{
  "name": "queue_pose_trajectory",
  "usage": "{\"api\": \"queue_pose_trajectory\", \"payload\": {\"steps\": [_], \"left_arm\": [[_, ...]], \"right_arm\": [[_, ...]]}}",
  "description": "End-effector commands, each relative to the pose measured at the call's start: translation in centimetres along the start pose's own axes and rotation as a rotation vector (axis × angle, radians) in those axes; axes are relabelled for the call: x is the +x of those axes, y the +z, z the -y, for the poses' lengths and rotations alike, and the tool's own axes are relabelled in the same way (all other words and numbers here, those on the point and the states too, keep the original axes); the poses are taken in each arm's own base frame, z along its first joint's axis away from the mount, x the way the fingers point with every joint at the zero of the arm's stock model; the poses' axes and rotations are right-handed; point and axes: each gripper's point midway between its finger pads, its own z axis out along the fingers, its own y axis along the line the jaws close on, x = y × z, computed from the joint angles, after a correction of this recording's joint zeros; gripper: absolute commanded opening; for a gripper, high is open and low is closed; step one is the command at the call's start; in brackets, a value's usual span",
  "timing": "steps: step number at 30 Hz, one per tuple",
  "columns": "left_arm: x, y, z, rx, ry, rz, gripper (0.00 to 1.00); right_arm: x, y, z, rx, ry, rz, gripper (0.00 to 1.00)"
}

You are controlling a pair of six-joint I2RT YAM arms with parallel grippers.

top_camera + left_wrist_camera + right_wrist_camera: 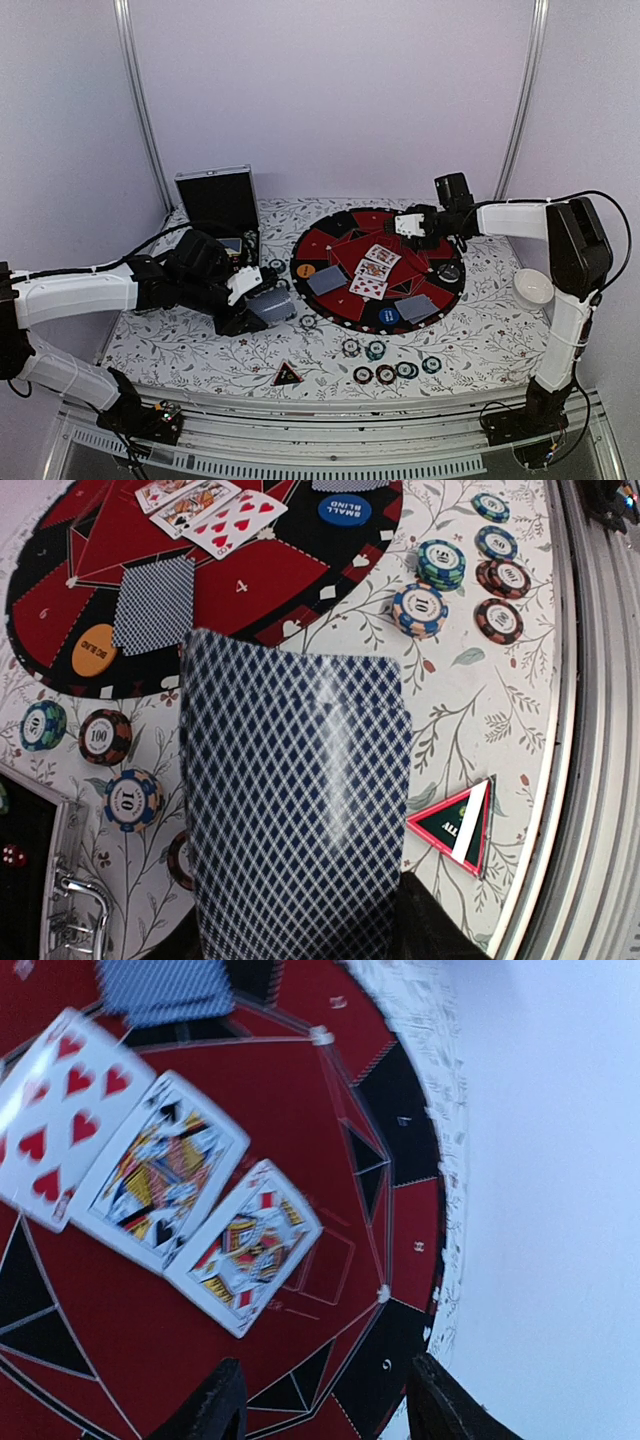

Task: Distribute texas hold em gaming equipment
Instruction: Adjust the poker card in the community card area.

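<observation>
My left gripper [255, 300] is shut on a stack of grey-blue-backed playing cards [300, 810], held over the table left of the mat; the stack hides its fingers. My right gripper [330, 1410] hangs open over the far side of the round red-and-black mat [300, 1090], with nothing between its fingers. Three face-up cards [374, 270] lie in a row at the mat's centre, and face-down cards [325, 281] lie near its edge. An orange button [95, 652], a blue button [345, 510] and a black button [450, 271] sit on the mat. Poker chips [386, 374] and the red-black triangle [458, 825] lie near the front edge.
The open silver-edged black case [218, 205] stands at the back left, just behind my left arm. A white bowl [533, 287] sits at the right beside the right arm. More chips [105, 737] lie between the case and the mat. The table's front rail [590, 730] runs close to the triangle.
</observation>
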Motion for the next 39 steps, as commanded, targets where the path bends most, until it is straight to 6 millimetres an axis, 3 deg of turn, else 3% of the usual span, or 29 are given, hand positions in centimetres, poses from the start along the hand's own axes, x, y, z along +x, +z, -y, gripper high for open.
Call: {"api": "queue_pose_trajectory", "payload": {"steps": [1, 3, 5, 10, 12, 15, 16, 20, 28, 39], "left_arm": [[-1.5, -0.8, -0.7, -0.020, 0.011, 0.053, 0.47], [-1.5, -0.9, -0.8, -0.023, 0.012, 0.052, 0.47], [-1.5, -0.9, -0.8, -0.024, 0.013, 0.056, 0.47], [-1.5, -0.9, -0.7, -0.020, 0.011, 0.055, 0.47], [-1.6, -0.9, -0.7, -0.021, 0.011, 0.057, 0.47], [-1.6, -0.9, -0.7, -0.022, 0.011, 0.057, 0.47], [-1.6, -0.9, -0.7, -0.023, 0.012, 0.056, 0.47], [-1.6, -1.0, -0.8, -0.024, 0.012, 0.059, 0.47], [-1.6, -1.0, -0.7, -0.024, 0.012, 0.058, 0.47], [-1.6, -1.1, -0.8, -0.030, 0.015, 0.060, 0.47]], "right_arm": [[-2.0, -2.9, 9.6, 0.202, 0.524, 0.115, 0.59], [-1.2, -2.1, 11.1, 0.195, 0.848, 0.101, 0.53], [-0.3, -0.7, 11.1, 0.162, 1.058, 0.078, 0.46], [2.4, 3.9, 7.5, 0.090, 1.489, -0.027, 0.22], [2.9, 5.4, 6.1, 0.060, 1.582, -0.054, 0.15], [3.2, 7.5, 4.7, -0.008, 1.673, -0.077, 0.09], [3.8, 9.0, 3.1, -0.041, 1.699, -0.117, 0.07], [4.6, 11.0, 1.0, -0.092, 1.749, -0.174, 0.03], [4.2, 12.5, -2.5, -0.204, 1.811, -0.217, 0.02], [1.1, 13.3, -3.6, -0.291, 1.780, -0.187, 0.02]]}}
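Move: The card being adjusted, the farthest of the three face-up poker cards, lies about 4 cm ahead of the right hand, 6 cm to its left and 9 cm below. Next in the row, the middle face card is some 2 cm back and 9 cm left of the hand, and the eight of hearts about 9 cm back and 10 cm left. From the left hand, the farthest card is roughly 29 cm ahead and 31 cm right. The right fingertips come down to the far edge of the farthest face-up card and touch there, after arcing up 12 cm and forward, then sinking about 20 cm. The hand rolls some 100 degrees clockwise on the way while its half-open fingers shut, then slides about 2 cm left and slightly back at mat height. The left hand stays still, keeping its grip on the deck. ##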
